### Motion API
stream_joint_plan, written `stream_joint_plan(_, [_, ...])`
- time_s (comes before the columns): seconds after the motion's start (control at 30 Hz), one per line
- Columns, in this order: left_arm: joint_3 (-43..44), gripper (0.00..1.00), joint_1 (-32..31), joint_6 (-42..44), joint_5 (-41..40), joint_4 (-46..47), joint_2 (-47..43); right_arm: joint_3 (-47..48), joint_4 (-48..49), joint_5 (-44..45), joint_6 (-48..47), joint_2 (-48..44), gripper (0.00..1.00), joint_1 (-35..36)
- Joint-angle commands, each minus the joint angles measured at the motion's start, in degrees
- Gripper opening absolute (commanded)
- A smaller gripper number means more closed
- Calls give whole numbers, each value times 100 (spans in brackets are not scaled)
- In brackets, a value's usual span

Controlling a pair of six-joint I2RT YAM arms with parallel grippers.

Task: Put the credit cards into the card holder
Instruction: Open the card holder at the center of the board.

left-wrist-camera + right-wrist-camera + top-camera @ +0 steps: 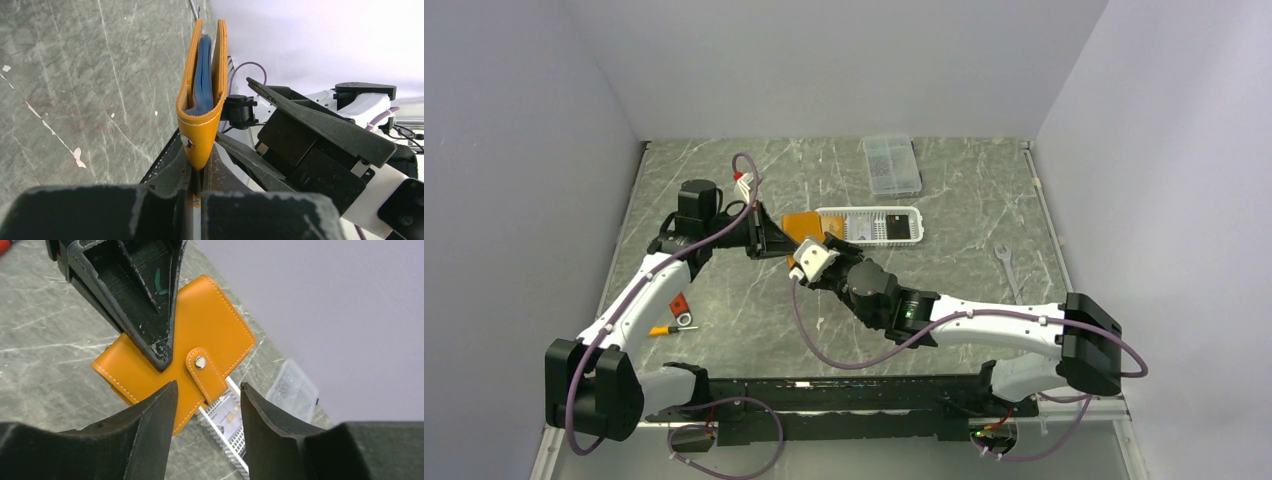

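The card holder (804, 223), an orange wallet with a snap tab (206, 371), is held off the table, closed. My left gripper (200, 167) is shut on its lower edge. In the left wrist view I see it edge-on, with blue layers (202, 75) between the orange covers. My right gripper (207, 387) is open just below the snap tab, closing on the wallet. One left finger (150, 305) crosses the wallet's face. A pale credit card (223, 416) lies in the white basket (871, 225) behind the wallet, next to a dark card (896, 228).
A clear compartment box (891, 165) lies at the back of the table. A wrench (1007, 262) sits to the right. A small red tool (680, 304) and an orange-handled one (664, 329) lie near the left arm. Grey walls close in three sides.
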Motion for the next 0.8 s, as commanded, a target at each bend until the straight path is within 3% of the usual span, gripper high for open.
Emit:
stream_joint_plan(0.0, [9, 0, 23, -203, 316, 382, -47, -83, 966, 312, -696, 161, 50, 45])
stream_joint_plan(0.3, [-57, 0, 23, -430, 474, 659, -61, -262, 2071, 606, -1410, 736, 39, 80])
stream_joint_plan(0.67, [-116, 0, 23, -663, 682, 973, -68, -204, 2740, 878, -1872, 1443, 0, 224])
stream_joint_plan(0.77, [-138, 0, 23, -693, 710, 1028, -79, -211, 3082, 1043, -1875, 1499, 0, 222])
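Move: The strap tab with its snap, on the face of the card holder, lies about 2 cm ahead of the right hand, 3 cm to its left and roughly 1 cm lower. The left fingertips gripping the holder are some 5 cm to the right hand's left, about level fore and aft; the white basket stands on the table, some 8 cm ahead, 8 cm right and 23 cm below. From the left hand the tab is about 4 cm right and 2 cm ahead, at its height. The right fingertips come up against the card holder's strap beside the snap, closing from half open to shut there as if to pinch its edge. The hand first eases nearly 2 cm forward, then slides left and sinks about 1 cm, some 3 cm in all, its fingers tipping up about 15 degrees. The left hand keeps its grip on the holder, drifting about 1 cm forward. ##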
